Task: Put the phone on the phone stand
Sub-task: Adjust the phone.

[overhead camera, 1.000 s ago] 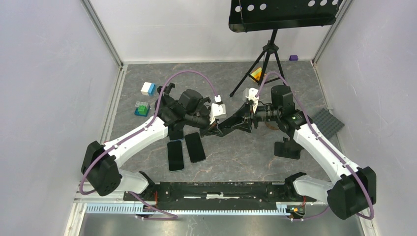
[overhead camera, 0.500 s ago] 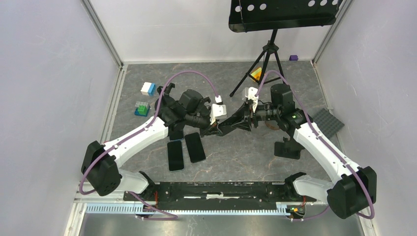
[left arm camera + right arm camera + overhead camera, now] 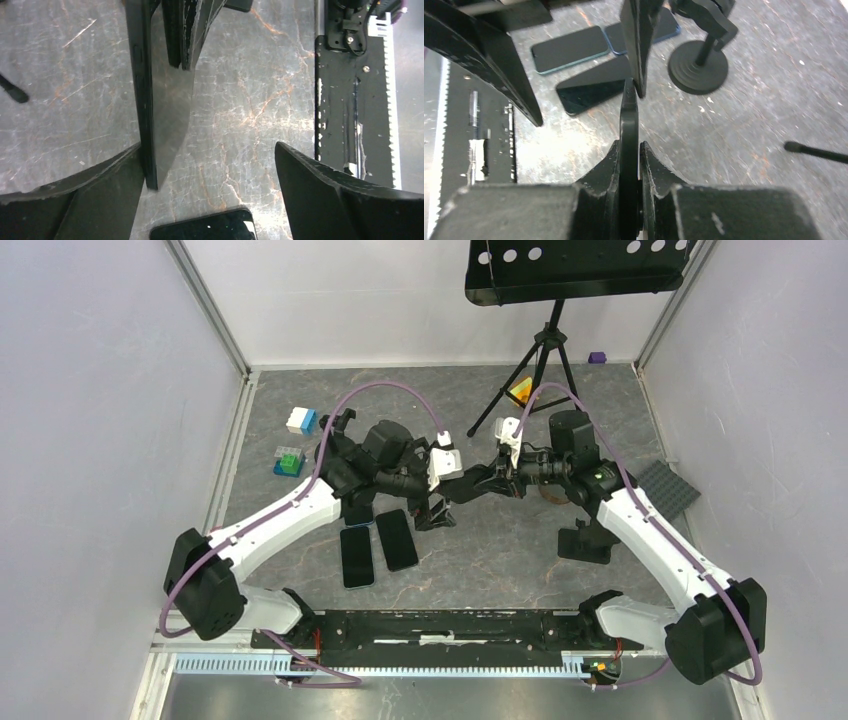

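A dark phone [image 3: 629, 100] hangs edge-on above the table between the two arms, and my right gripper [image 3: 629, 145] is shut on its near end. In the top view the phone [image 3: 465, 488] sits just left of the right gripper [image 3: 487, 480]. My left gripper [image 3: 437, 508] stands wide open around the phone's other end. In the left wrist view the phone [image 3: 145, 100] runs along the inner face of the left finger, with the left gripper [image 3: 207, 147] holding nothing. The phone stand [image 3: 698, 65], black with a round base, stands on the table beyond the phone, under the left arm.
Two phones [image 3: 357, 555] [image 3: 397, 538] lie flat on the table below the left arm, and a third [image 3: 358, 512] is partly hidden under it. A black fixture [image 3: 585, 540] sits by the right arm. A tripod music stand [image 3: 545, 340] and toy bricks [image 3: 300, 420] stand further back.
My left gripper has opened and let go of the phone. My right gripper has closed on the phone's other end and now holds it alone.
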You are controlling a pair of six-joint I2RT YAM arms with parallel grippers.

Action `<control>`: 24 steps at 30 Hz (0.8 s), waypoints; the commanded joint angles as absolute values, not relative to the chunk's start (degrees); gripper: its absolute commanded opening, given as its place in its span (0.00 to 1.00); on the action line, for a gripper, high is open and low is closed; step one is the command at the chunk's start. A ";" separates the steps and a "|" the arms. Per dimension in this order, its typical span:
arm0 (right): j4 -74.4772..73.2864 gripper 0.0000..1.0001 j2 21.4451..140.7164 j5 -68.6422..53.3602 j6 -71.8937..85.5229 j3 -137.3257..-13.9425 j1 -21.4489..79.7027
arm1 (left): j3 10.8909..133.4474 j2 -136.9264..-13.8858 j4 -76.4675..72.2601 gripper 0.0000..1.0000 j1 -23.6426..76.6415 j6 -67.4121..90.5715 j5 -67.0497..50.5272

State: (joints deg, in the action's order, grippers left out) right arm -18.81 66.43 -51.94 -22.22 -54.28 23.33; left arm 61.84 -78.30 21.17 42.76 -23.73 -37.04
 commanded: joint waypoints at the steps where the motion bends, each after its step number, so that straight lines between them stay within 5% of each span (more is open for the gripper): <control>1: -19.51 0.00 64.98 -44.60 -25.69 -58.53 23.02 | 62.46 -73.17 17.98 1.00 40.24 -23.48 -31.03; 10: -21.55 0.00 64.90 -43.53 -27.51 -56.00 23.03 | 64.78 -69.00 24.79 1.00 35.18 -27.63 -6.57; 24: -21.08 0.00 65.43 -44.52 -26.97 -54.41 23.03 | 70.86 -80.63 28.59 0.86 33.22 -36.05 -0.30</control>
State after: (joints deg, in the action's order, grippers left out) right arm -23.83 66.39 -43.22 -26.48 -54.24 23.14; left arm 67.61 -79.66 28.42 33.23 -32.21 -2.39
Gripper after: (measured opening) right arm 0.164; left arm 0.908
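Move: Forward and left of the left hand, about 15 cm ahead and 6 cm left, stands the phone stand, its middle roughly 10 cm lower. The other stand is some 15 cm left of it and 4 cm farther out; a loose black phone lies 2 cm back and 8 cm left of the left hand, 16 cm below. The held phone's middle is 7 cm right and 3 cm ahead, about level. From the right hand the phone stand is about 12 cm ahead, 19 cm left, 13 cm down. Backing away from the handed-over phone with its fingers already wide open, the left hand sweeps some 12 cm forward and as far left towards the phone stand, rising about 5 cm on the way and sinking back to its starting height. Its wrist swings roughly 30 degrees counter-clockwise and points more steeply down. The right hand keeps its pinch on the phone and eases a few centimetres down, right and forward, tips dipping slightly. ##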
